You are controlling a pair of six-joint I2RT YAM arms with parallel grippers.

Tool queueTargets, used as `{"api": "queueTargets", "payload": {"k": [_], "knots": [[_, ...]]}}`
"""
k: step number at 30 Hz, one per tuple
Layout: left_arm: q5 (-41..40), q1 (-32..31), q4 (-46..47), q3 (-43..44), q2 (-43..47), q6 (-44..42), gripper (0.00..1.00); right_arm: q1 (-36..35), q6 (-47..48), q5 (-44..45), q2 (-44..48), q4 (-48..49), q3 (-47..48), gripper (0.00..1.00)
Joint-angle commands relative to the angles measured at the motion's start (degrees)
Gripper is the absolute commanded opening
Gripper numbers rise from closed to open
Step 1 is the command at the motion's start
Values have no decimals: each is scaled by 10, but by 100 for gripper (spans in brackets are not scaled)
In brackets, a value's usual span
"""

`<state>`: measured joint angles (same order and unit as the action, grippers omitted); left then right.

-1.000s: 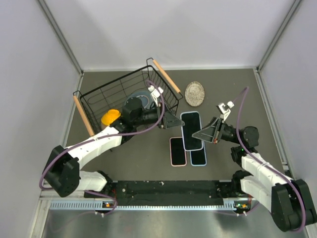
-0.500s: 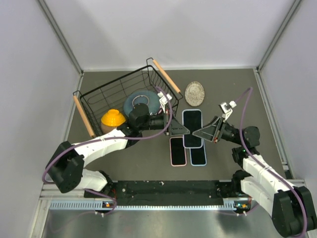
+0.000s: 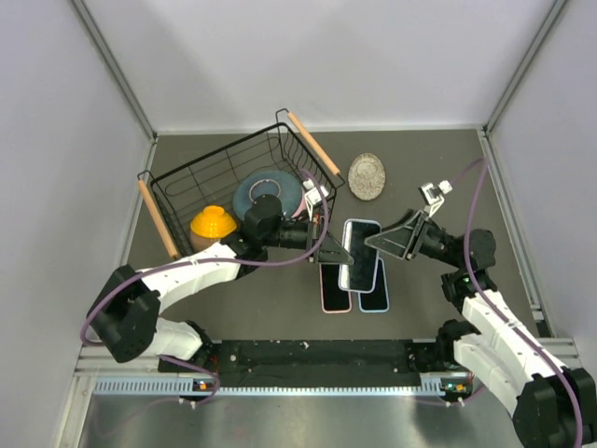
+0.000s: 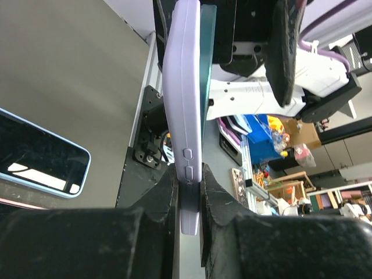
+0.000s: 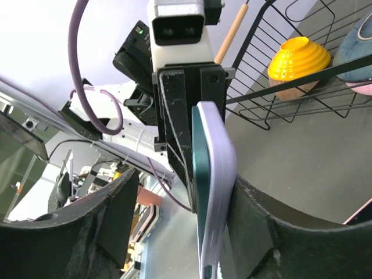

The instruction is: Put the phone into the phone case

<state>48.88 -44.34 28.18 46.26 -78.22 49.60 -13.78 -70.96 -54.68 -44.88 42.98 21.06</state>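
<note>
The lavender phone case point(image 4: 183, 104) is held roughly flat above the table with a teal phone point(image 4: 208, 75) lying against its open side. My left gripper point(image 4: 189, 192) is shut on the case's lower end. In the top view the case point(image 3: 359, 254) hangs between my left gripper point(image 3: 334, 252) and my right gripper point(image 3: 387, 241). In the right wrist view the case point(image 5: 221, 197) and the teal phone point(image 5: 201, 192) sit between the wide-open jaws of my right gripper point(image 5: 180, 226). The case's back rests against one finger point(image 5: 261, 232); the other finger stands well apart.
A pink-rimmed phone point(image 3: 334, 285) and a blue-rimmed phone point(image 3: 375, 295) lie flat under the held case. A black wire basket point(image 3: 187, 187) at the back left holds an orange bowl point(image 3: 212, 224) and a blue plate point(image 3: 266, 191). A round silver disc point(image 3: 367, 175) lies behind.
The case with the phone was in my right gripper; my left gripper closed on it. My right gripper opened around its other end.
</note>
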Motion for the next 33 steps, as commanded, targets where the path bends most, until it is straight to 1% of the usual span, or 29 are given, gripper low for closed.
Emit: {"api": "queueTargets", "payload": {"k": [1, 3, 4, 5, 7, 9, 10, 11, 12, 13, 15, 16, 18, 19, 21, 22, 23, 25, 26, 27, 28, 29, 30, 33], "knots": [[54, 0, -24, 20, 7, -47, 0, -5, 13, 26, -5, 3, 44, 57], [53, 0, -61, 24, 14, -64, 0, -5, 7, 32, -7, 10, 44, 51], [54, 0, -69, 24, 15, -76, 0, -5, 4, 38, -10, 11, 44, 49], [55, 0, -77, 24, 18, -80, 0, -5, 0, 39, -11, 12, 43, 45], [46, 0, -110, 28, 19, -97, 0, -5, -2, 42, -13, 18, 42, 42], [27, 0, -138, 33, 17, -112, 0, -5, -1, 43, -11, 20, 40, 33], [17, 0, -179, 44, 15, -125, 0, -5, 0, 46, -11, 21, 38, 28], [4, 0, -201, 50, 11, -134, 0, -5, 1, 47, -9, 31, 36, 12], [-12, 0, -226, 56, 8, -149, 0, -5, 5, 46, -8, 39, 30, 3], [-30, 0, -253, 64, 6, -154, 0, -5, 10, 39, -9, 48, 28, 0], [-41, 0, -259, 66, 6, -155, 0, -5, 59, 23, -13, 49, 26, 0], [-48, 0, -261, 69, 5, -155, 0, -5, 108, 11, -10, 35, 27, 0], [-49, 0, -279, 80, -2, -160, 0, -5, 160, 11, 11, -53, 37, 0], [-45, 0, -279, 88, -6, -162, 0, -5, 207, 22, 18, -90, 44, 5], [-39, 0, -301, 90, -9, -168, 0, -5, 235, 27, 31, -161, 66, 18], [-40, 0, -303, 89, -9, -170, 0, -5, 236, 27, 31, -167, 71, 29], [-43, 0, -304, 88, -7, -173, 0, -5, 232, 24, 30, -169, 76, 33], [-48, 0, -308, 88, -7, -175, 0, -5, 199, 10, 22, -135, 73, 35], [-54, 0, -311, 88, -6, -176, 0, -5, 188, 6, 19, -119, 65, 33], [-55, 0, -312, 88, -8, -175, 0, -5, 177, 6, 16, -89, 62, 26], [-56, 0, -312, 88, -9, -174, 0, -5, 161, 7, 15, -78, 57, 9], [-62, 0, -312, 88, -9, -173, 0, -5, 157, 7, 13, -72, 48, 3], [-65, 0, -311, 88, -9, -173, 0, -5, 156, 7, 8, -63, 45, 0], [-61, 0, -306, 88, -6, -173, 0, -5, 145, -3, 0, -42, 33, 0]]}}
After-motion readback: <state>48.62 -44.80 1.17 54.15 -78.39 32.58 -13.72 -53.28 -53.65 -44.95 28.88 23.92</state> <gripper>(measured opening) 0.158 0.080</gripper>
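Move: The black phone in its lavender case, already pinched by the left fingers at its left edge, has its middle about 3 cm right of the left hand and 1 cm above. From the open right hand, that middle is some 2 cm left, 2 cm back and 2 cm below. On the table, about 24 cm below the right hand, the pink-cased phone lies 5 cm left and 4 cm back of it, the blue-cased one 5 cm right and 4 cm back. The right fingers, open astride the case's right edge, shut on it, ease partly open and pinch it again, while the left fingers keep their hold on the opposite edge. Both hands sink about 3 cm, fingertips dipping some 10 degrees; before sinking, the right hand slips about 1.5 cm forward along the edge towards its far end. ##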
